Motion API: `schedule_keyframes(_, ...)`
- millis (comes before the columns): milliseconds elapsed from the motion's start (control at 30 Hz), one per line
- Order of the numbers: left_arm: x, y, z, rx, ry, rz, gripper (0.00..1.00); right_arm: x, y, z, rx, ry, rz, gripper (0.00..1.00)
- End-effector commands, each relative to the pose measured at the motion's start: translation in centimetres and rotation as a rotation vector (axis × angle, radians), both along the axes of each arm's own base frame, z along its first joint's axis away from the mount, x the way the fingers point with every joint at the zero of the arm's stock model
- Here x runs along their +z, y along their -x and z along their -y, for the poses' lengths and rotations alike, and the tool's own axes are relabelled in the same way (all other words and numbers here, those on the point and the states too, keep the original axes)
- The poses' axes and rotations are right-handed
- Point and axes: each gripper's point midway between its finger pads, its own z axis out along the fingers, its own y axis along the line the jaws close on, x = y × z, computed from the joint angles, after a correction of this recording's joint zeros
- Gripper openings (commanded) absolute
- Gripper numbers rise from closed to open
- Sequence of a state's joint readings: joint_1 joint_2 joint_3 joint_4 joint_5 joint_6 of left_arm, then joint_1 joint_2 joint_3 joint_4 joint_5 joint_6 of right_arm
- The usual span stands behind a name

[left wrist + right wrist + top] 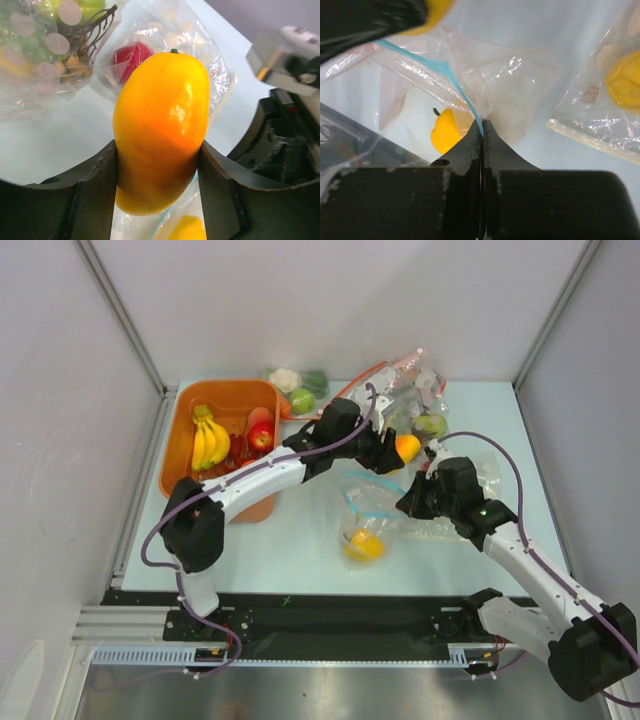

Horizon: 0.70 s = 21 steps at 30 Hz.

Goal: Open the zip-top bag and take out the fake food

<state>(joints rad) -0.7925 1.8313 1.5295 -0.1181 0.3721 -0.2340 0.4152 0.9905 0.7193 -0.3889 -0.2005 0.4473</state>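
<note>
The clear zip-top bag [372,515] with a teal-blue zip strip [451,75] lies mid-table, its mouth lifted. My right gripper [482,122] is shut on the bag's zip edge and also shows in the top view [412,502]. A yellow fruit [364,545] stays inside the bag, seen through the plastic in the right wrist view [445,132]. My left gripper [159,165] is shut on a yellow-orange mango-like piece [161,127], held above the table behind the bag [407,448]. A yellow banana bunch [209,440] lies in the orange bin [180,435].
The orange bin at the back left also holds a red apple [261,437]. Other clear bags of fake food lie at the back: one with green grapes [40,45], one with a red piece [131,57], one with a green apple [430,424]. Another bag with a yellow fruit [622,82] lies right.
</note>
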Motion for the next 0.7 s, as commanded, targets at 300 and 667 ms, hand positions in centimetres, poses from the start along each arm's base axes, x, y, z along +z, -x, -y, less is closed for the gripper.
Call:
schedule_keyframes(300, 3.7, -2.2, 0.5, 0.092, 0.005, 0.117, 0.19, 2.4, -0.6, -0.5, 0.026, -0.007, 0.054, 0.00)
schedule_keyframes(667, 16.0, -8.0, -16.9, 0.583, 0.146, 0.250, 0.22, 0.1, -0.1, -0.3, 0.039, 0.021, 0.003, 0.00)
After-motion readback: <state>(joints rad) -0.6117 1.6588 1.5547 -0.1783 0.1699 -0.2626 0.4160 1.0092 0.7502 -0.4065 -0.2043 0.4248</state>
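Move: The orange-yellow fruit is already in the left fingers, clear of the bag. The orange bin it is bound for has its middle about 35 cm to the left, 13 cm ahead and 16 cm below; in it an orange lies some 28 cm left and 9 cm ahead, the bananas some 39 cm left and 17 cm ahead. The yellow pepper in the blue-zip bag is about 7 cm back, 4 cm left, 17 cm down. From the right hand the bin's middle lies roughly 36 cm left, 20 cm ahead. The orange-yellow fruit, still pinched in the left fingers, first dips about 2 cm, then is swept left, up and forward with growing speed, away from the blue-zip bag and towards the orange bin, ending some 10 cm farther left and 8 cm higher; the wrist swings about 20 degrees counter-clockwise. The right hand keeps its shut grip on the bag's zip edge, rising and sinking again by a centimetre or so. ##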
